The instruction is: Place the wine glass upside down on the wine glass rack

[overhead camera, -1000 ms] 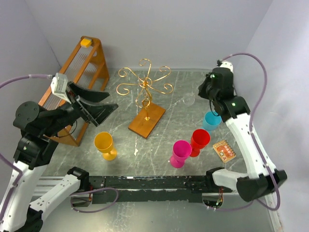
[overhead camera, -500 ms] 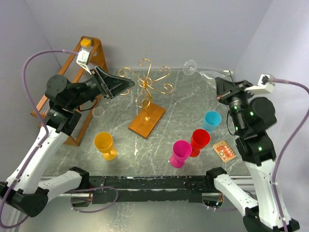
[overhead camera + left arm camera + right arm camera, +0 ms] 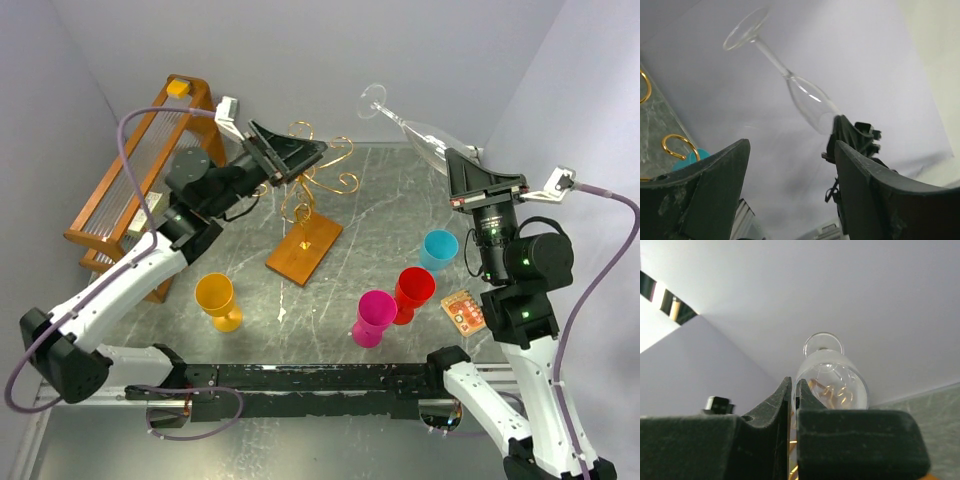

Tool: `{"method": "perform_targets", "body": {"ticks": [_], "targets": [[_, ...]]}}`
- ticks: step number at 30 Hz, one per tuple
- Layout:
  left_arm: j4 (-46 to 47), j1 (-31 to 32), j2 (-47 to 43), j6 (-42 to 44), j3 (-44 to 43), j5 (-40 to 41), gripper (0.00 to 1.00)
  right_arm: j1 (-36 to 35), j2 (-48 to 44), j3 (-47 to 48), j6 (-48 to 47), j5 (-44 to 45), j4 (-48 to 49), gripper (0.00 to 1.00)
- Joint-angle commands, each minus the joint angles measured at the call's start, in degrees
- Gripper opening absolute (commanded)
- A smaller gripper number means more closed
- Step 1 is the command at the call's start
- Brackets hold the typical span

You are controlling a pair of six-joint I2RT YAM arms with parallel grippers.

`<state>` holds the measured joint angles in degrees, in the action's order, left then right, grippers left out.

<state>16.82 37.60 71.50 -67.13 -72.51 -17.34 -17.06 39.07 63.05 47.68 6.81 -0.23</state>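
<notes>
A clear wine glass (image 3: pixel 420 132) hangs in the air at the back right, tilted, with its foot (image 3: pixel 372 98) up and to the left. My right gripper (image 3: pixel 463 168) is shut on its rim; the right wrist view shows the gripper (image 3: pixel 792 386) pinching the wall of the glass (image 3: pixel 832 372). The wine glass rack (image 3: pixel 305 180), gold scroll wire on a brown wooden base (image 3: pixel 304 252), stands mid-table. My left gripper (image 3: pixel 312 152) hovers open over the rack's top, holding nothing. From the left wrist view, the left gripper (image 3: pixel 792 145) faces the glass (image 3: pixel 805 95), well apart from it.
A tall orange-brown slatted frame (image 3: pixel 150 170) stands at the back left. On the table sit a yellow goblet (image 3: pixel 217 300), a pink cup (image 3: pixel 375 317), a red cup (image 3: pixel 413 292), a blue cup (image 3: pixel 439 248) and a small orange card (image 3: pixel 464 311).
My right arm has lifted the glass off the table and tipped it toward the left. My left gripper has swung right from the wooden frame to above the rack, its jaws narrowing a little.
</notes>
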Motion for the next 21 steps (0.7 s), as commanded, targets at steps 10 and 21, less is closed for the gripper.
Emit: {"method": "perform_targets", "body": {"ticks": [10,21], "targets": [[11.00,7.52,12.12,-2.69,-7.64,21.94,0.80,-0.15,3.22,-3.47,10.07,-9.33,15.97,0.00],[15.02,7.69,14.65,-3.71,-6.62,27.96,0.78,-0.15,1.94,-9.99,15.65,-15.60,19.40,0.00]]}}
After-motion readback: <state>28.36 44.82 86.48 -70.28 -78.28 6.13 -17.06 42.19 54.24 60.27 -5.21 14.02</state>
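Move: The wine glass, upside down and slanting up to the forward-left from the right fingers at its rim, has its middle roughly 19 cm right of the open left hand, 3 cm ahead and 5 cm above; its foot is nearer, some 12 cm right, 8 cm ahead and 9 cm up. The rack stands about 6 cm ahead of the left hand and 28 cm below. From the right hand, the glass's middle is about 6 cm ahead, 7 cm left and 4 cm up, while the blue cup is roughly 10 cm ahead, 6 cm right and 43 cm below. The left hand reaches about 7 cm forward and 5 cm to the right over the rack to meet the wine glass, turning some 15 degrees counter-clockwise with its fingers staying wide open and coming in just under the glass's foot. The right hand keeps its pinch on the rim and carries the glass foot-first about 5 cm left towards the left hand, swinging it some 15 degrees counter-clockwise, rising a little at first and then sinking to end slightly lower. ##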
